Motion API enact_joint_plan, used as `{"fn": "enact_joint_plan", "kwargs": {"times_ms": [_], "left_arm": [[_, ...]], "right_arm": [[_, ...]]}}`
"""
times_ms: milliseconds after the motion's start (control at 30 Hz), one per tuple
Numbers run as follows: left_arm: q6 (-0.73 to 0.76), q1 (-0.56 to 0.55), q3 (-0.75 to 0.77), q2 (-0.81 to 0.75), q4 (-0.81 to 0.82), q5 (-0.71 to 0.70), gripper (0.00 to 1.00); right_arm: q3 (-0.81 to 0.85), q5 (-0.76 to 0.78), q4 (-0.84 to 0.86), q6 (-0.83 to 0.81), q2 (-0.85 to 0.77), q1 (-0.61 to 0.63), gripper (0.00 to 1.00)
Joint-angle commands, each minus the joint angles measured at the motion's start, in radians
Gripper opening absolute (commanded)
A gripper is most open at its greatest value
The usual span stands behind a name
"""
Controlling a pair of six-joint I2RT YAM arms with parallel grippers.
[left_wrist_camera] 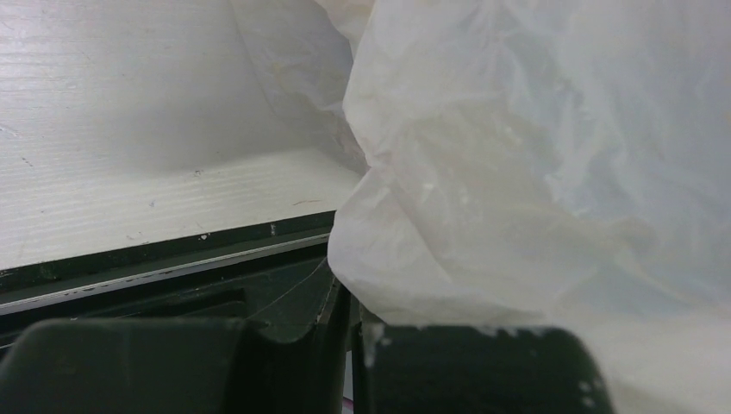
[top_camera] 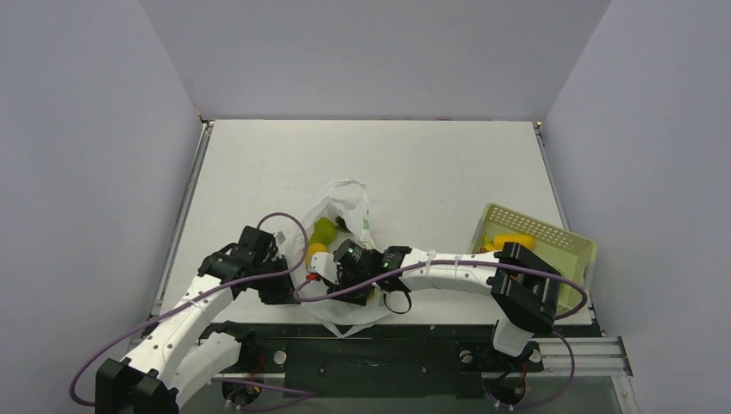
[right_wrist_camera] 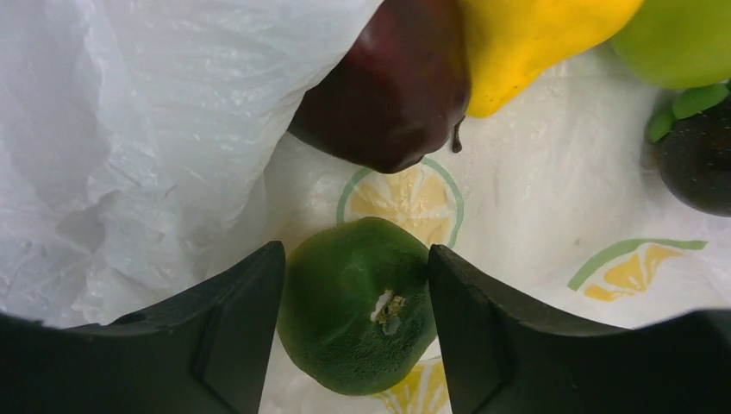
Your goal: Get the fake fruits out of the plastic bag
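The plastic bag (top_camera: pixel 345 198) lies crumpled near the table's front edge, between my two arms. My right gripper (right_wrist_camera: pixel 354 250) reaches into it, and its two fingers stand open around a green lime (right_wrist_camera: pixel 358 310) that rests on the bag's printed inside. Beyond the lime lie a dark purple fruit (right_wrist_camera: pixel 388 95), a yellow lumpy piece (right_wrist_camera: pixel 526 43), a green pear (right_wrist_camera: pixel 681 39) and another dark fruit (right_wrist_camera: pixel 698 164). My left gripper (left_wrist_camera: pixel 349 321) is shut, pinching the bag's (left_wrist_camera: pixel 517 172) lower edge. From above, a green fruit (top_camera: pixel 323 230) and a yellow one (top_camera: pixel 317 251) show in the bag's mouth.
A pale yellow-green perforated basket (top_camera: pixel 565 237) stands at the right, holding a yellow fruit (top_camera: pixel 509 241) and partly covered by my right arm. The table's front edge and a black rail (left_wrist_camera: pixel 155 267) run close under the left gripper.
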Motion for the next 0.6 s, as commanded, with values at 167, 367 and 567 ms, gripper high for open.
{"fn": "enact_joint_plan", "kwargs": {"times_ms": [167, 367, 567], "left_arm": [[0.032, 0.002, 0.014, 0.013, 0.042, 0.035, 0.01], [0.035, 0.002, 0.017, 0.014, 0.043, 0.035, 0.01], [0.047, 0.002, 0.028, 0.029, 0.044, 0.036, 0.01]], "right_arm": [[-0.026, -0.008, 0.024, 0.002, -0.037, 0.006, 0.77], [-0.033, 0.077, 0.037, 0.003, -0.031, 0.006, 0.86], [-0.06, 0.083, 0.067, 0.012, -0.01, 0.001, 0.86]]}}
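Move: The green fruit sits in the bag under the right hand, about 3 cm below the fingertips and 1 cm to their right, neither ahead nor back. From this same hand, the dark red fruit is some 6 cm left and 1 cm ahead, the yellow one 8 cm left and 6 cm ahead, and the dark round one 14 cm ahead and 2 cm left, all about 3 cm lower. From the left hand, the green fruit is roughly 13 cm right, 3 cm ahead and 5 cm below. The right fingers, already half open on either side of the green fruit, spread from a bit over half to nearly fully open while the hand eases about 1.5 cm to the right and 1 cm down, to get astride the fruit, with hardly any turn of the wrist. The left hand stays put with its fingers shut, still pinching the near left rim of the bag so the mouth is held open. ##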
